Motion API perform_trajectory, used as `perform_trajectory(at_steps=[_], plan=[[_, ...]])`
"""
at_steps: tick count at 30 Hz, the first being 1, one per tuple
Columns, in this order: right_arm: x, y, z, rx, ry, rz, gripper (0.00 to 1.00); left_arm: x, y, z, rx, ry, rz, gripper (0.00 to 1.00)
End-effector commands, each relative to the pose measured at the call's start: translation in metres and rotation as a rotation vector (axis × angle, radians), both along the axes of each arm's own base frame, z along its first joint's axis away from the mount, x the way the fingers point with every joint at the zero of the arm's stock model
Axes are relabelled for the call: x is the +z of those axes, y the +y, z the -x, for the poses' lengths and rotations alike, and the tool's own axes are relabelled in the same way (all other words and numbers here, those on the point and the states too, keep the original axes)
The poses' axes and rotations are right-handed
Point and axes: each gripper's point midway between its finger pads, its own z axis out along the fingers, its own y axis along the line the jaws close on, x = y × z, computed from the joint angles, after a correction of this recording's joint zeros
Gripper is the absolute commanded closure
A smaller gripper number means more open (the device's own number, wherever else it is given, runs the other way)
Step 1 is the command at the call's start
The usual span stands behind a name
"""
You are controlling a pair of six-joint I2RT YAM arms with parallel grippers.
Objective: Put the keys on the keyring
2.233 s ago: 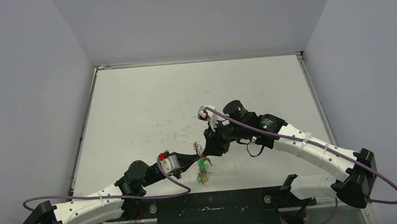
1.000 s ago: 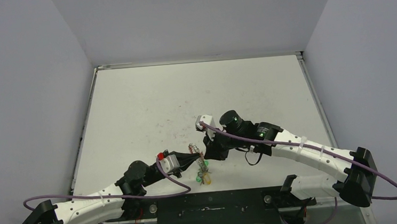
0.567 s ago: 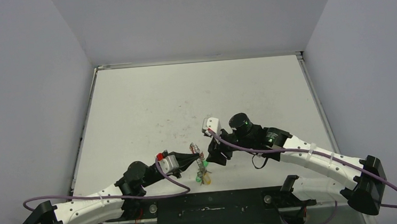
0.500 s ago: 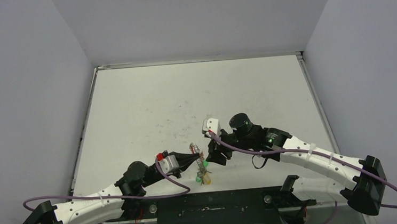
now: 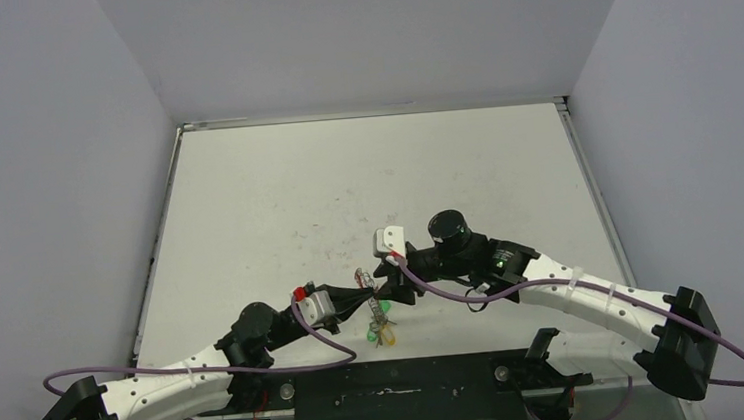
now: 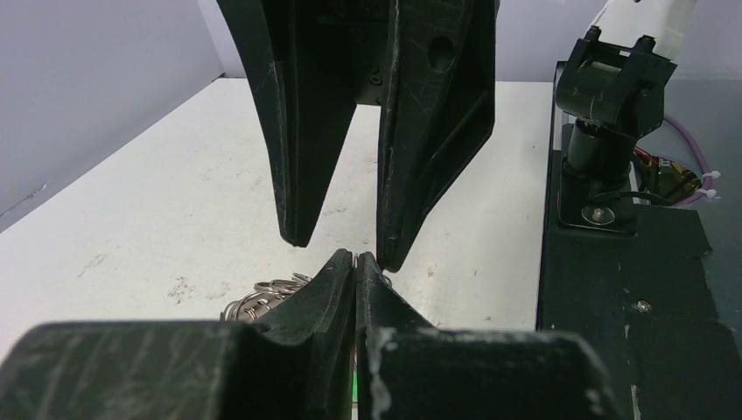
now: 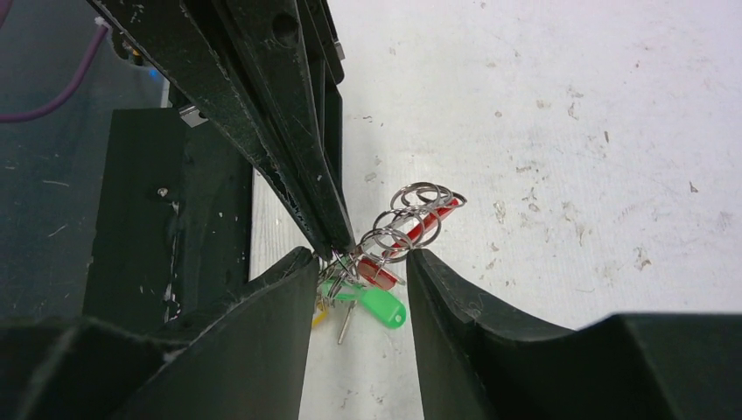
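The keyring (image 7: 418, 213), a silvery coil with a red segment, hangs well above the table; its wire is pinched in my left gripper (image 6: 356, 256), which is shut on it. The keys hang below it in a bunch: a green head (image 7: 381, 307) and a bit of yellow (image 7: 320, 315). My right gripper (image 7: 360, 258) is open, its fingers straddling the left gripper's tip and the top of the bunch without touching. From above, the keys (image 5: 381, 327) dangle under both gripper tips, with the keyring (image 5: 364, 275) just behind.
A black base plate (image 5: 403, 393) with the arm mounts runs along the near table edge, close to the keys. Purple cables (image 5: 339, 345) loop off both arms. The white table (image 5: 366, 180) is scuffed and walled on three sides.
The right gripper opened and came in low from the right, so its fingers now straddle the left gripper's tip and the keys. The left arm and keyring held still.
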Motion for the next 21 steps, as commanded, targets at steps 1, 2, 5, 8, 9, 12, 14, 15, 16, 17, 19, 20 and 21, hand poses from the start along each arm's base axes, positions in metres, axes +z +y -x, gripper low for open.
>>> perform_trajectory(at_steps=[1,2,5,8,9,12,14,15,16,17,19,20,21], plan=[[0.004,0.011,0.001,0.069,-0.029,-0.052,0.59,0.026,0.000,0.001,-0.003,-0.027,0.082,1.00],[0.002,0.012,0.002,0.075,-0.024,-0.047,0.60,0.025,0.000,0.001,-0.003,-0.026,0.081,1.00],[-0.005,0.013,0.003,0.092,-0.015,-0.032,0.75,0.025,0.000,0.001,-0.003,-0.024,0.081,1.00],[-0.012,0.012,0.002,0.099,-0.023,-0.006,0.98,0.024,-0.001,0.001,-0.003,-0.022,0.078,1.00],[-0.015,0.011,0.001,0.095,-0.026,0.004,1.00,0.024,-0.001,0.001,-0.003,-0.023,0.078,1.00],[-0.018,0.009,-0.002,0.080,-0.038,0.025,1.00,0.025,-0.001,0.001,-0.002,-0.024,0.079,1.00],[-0.017,0.007,-0.004,0.070,-0.049,0.029,1.00,0.024,0.000,0.001,0.001,-0.023,0.078,1.00],[-0.016,0.006,-0.005,0.067,-0.053,0.030,1.00,0.024,0.001,0.000,0.003,-0.025,0.077,1.00],[-0.014,0.006,-0.005,0.064,-0.059,0.033,1.00,0.024,0.001,0.000,0.004,-0.026,0.078,1.00],[-0.014,0.005,-0.005,0.062,-0.059,0.039,1.00,0.023,0.002,0.001,0.007,-0.026,0.077,1.00],[-0.015,0.001,-0.004,0.065,-0.053,0.068,1.00,0.022,0.005,0.000,0.017,-0.026,0.067,1.00],[-0.016,-0.001,-0.004,0.063,-0.049,0.088,1.00,0.021,0.006,-0.001,0.022,-0.027,0.060,1.00],[-0.017,-0.003,-0.004,0.061,-0.044,0.107,1.00,0.021,0.007,0.000,0.026,-0.027,0.053,0.99]])
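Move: The keyring's coil hangs from the shut left fingertips, so the wire to be gripped is only about 1 cm back, 1 cm left and 1 cm below the right hand, whose fingers are half open around the coils. The ring's red part is some 3 cm ahead and 4 cm left of the right hand. Below that hand hang the green tag, about 1 cm ahead and 7 cm down, and the yellow tag, 3 cm back and 11 cm down. From the left hand the wire is about 1 cm right and 1 cm below. The keyring's wire coil is pinched by the right hand, which sinks and slips slightly left and back while its fingers close from about half open, then pulls on downward, about 3 cm in all. The left fingers stay shut; that hand dips about 1 cm along with the pull, then springs back up as the ring comes free of its tips. ##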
